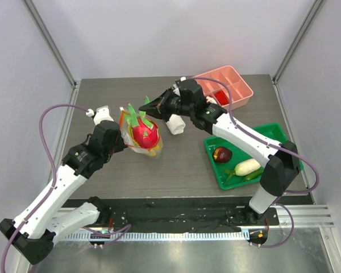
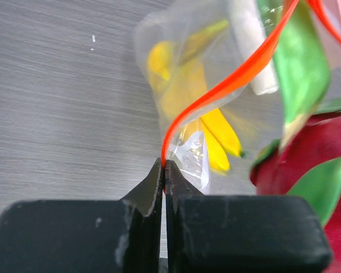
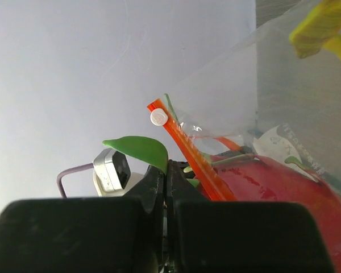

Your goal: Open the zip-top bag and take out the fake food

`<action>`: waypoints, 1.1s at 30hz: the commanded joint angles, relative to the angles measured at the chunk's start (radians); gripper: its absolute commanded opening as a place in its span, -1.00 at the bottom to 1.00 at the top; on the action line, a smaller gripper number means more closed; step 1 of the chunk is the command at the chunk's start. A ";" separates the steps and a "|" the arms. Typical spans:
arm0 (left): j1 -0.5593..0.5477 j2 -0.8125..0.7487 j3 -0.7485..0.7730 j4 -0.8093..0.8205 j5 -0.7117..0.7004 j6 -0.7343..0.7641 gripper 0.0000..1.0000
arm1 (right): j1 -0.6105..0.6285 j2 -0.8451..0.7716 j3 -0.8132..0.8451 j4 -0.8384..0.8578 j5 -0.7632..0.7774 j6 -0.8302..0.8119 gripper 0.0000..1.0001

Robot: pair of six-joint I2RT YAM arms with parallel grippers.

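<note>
The clear zip-top bag [image 1: 132, 141] hangs above mid-table with its orange-red strip [image 2: 227, 85] parted. My left gripper [image 1: 121, 138] is shut on that strip's near end [image 2: 163, 166]. A pink-red dragon fruit [image 1: 145, 134] sits in the bag's mouth, with a yellow banana [image 2: 215, 129] behind it inside the plastic. My right gripper [image 1: 148, 106] reaches in from the far right and is shut on one green leaf [image 3: 137, 150] of the dragon fruit [image 3: 273, 190], right beside the strip [image 3: 184, 151].
A green tray [image 1: 275, 132] at the right holds a dark red fruit [image 1: 221, 154], a white oblong vegetable [image 1: 247, 166] and a green pepper [image 1: 253, 175]. A pink divided tray [image 1: 230, 82] stands at the back right. A rolled white towel [image 1: 175, 124] lies under the right arm.
</note>
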State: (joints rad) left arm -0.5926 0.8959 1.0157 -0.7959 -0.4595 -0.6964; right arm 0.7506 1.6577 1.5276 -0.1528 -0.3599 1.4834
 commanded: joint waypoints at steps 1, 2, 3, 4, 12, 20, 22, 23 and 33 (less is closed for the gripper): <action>0.014 0.041 0.096 0.041 0.041 0.006 -1.00 | -0.005 -0.032 0.003 0.300 -0.152 0.015 -0.97; 0.014 0.066 0.125 0.043 0.053 -0.002 -1.00 | -0.004 -0.018 0.012 0.318 -0.190 0.023 -0.98; 0.016 0.074 0.135 0.041 0.062 -0.011 -0.99 | 0.000 0.016 0.020 0.337 -0.242 0.028 -0.98; 0.017 0.078 0.141 0.047 0.077 -0.032 -1.00 | 0.003 0.025 0.028 0.361 -0.257 0.031 -0.98; 0.060 0.103 0.251 0.018 0.064 -0.057 -1.00 | 0.004 0.051 0.056 0.177 -0.343 -0.159 -0.98; 0.074 0.104 0.178 -0.009 0.030 0.063 -1.00 | -0.025 -0.015 0.035 0.036 -0.352 -0.235 -0.98; 0.077 0.080 0.130 0.030 0.085 0.034 -1.00 | -0.023 -0.012 0.043 0.100 -0.341 -0.148 -0.98; 0.077 0.069 0.107 0.050 0.119 0.014 -1.00 | -0.023 -0.010 0.034 0.146 -0.324 -0.106 -0.98; 0.077 -0.020 0.100 -0.046 0.269 -0.172 -0.02 | -0.027 0.002 -0.046 0.291 -0.295 0.017 -0.98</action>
State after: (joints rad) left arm -0.5209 0.9337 1.0767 -0.7956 -0.2165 -0.7753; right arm 0.7219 1.7321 1.4906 0.0154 -0.6296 1.4322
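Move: With the orange bag rim pinched in my left hand, the red fruit lies about 7 cm to its right, 3 cm ahead and roughly level; the bananas in the bag are some 6 cm right, 2 cm ahead and 10 cm below. My right hand holds the fruit by a green leaf; the fruit is some 8 cm below that hand and 3 cm back. The white towel roll is about 10 cm to its right, 5 cm ahead and 25 cm down. I lift my left hand about 5 cm and slightly forward with the bag rim, then bring it back down nearly as far, ending 3 cm farther right, closer to the fruit, and open its fingers partway to free the rim. Meanwhile my right hand keeps pinching the leaf, bobbing up and left, then about 4 cm down and slightly back, turning some 15 degrees counter-clockwise. ##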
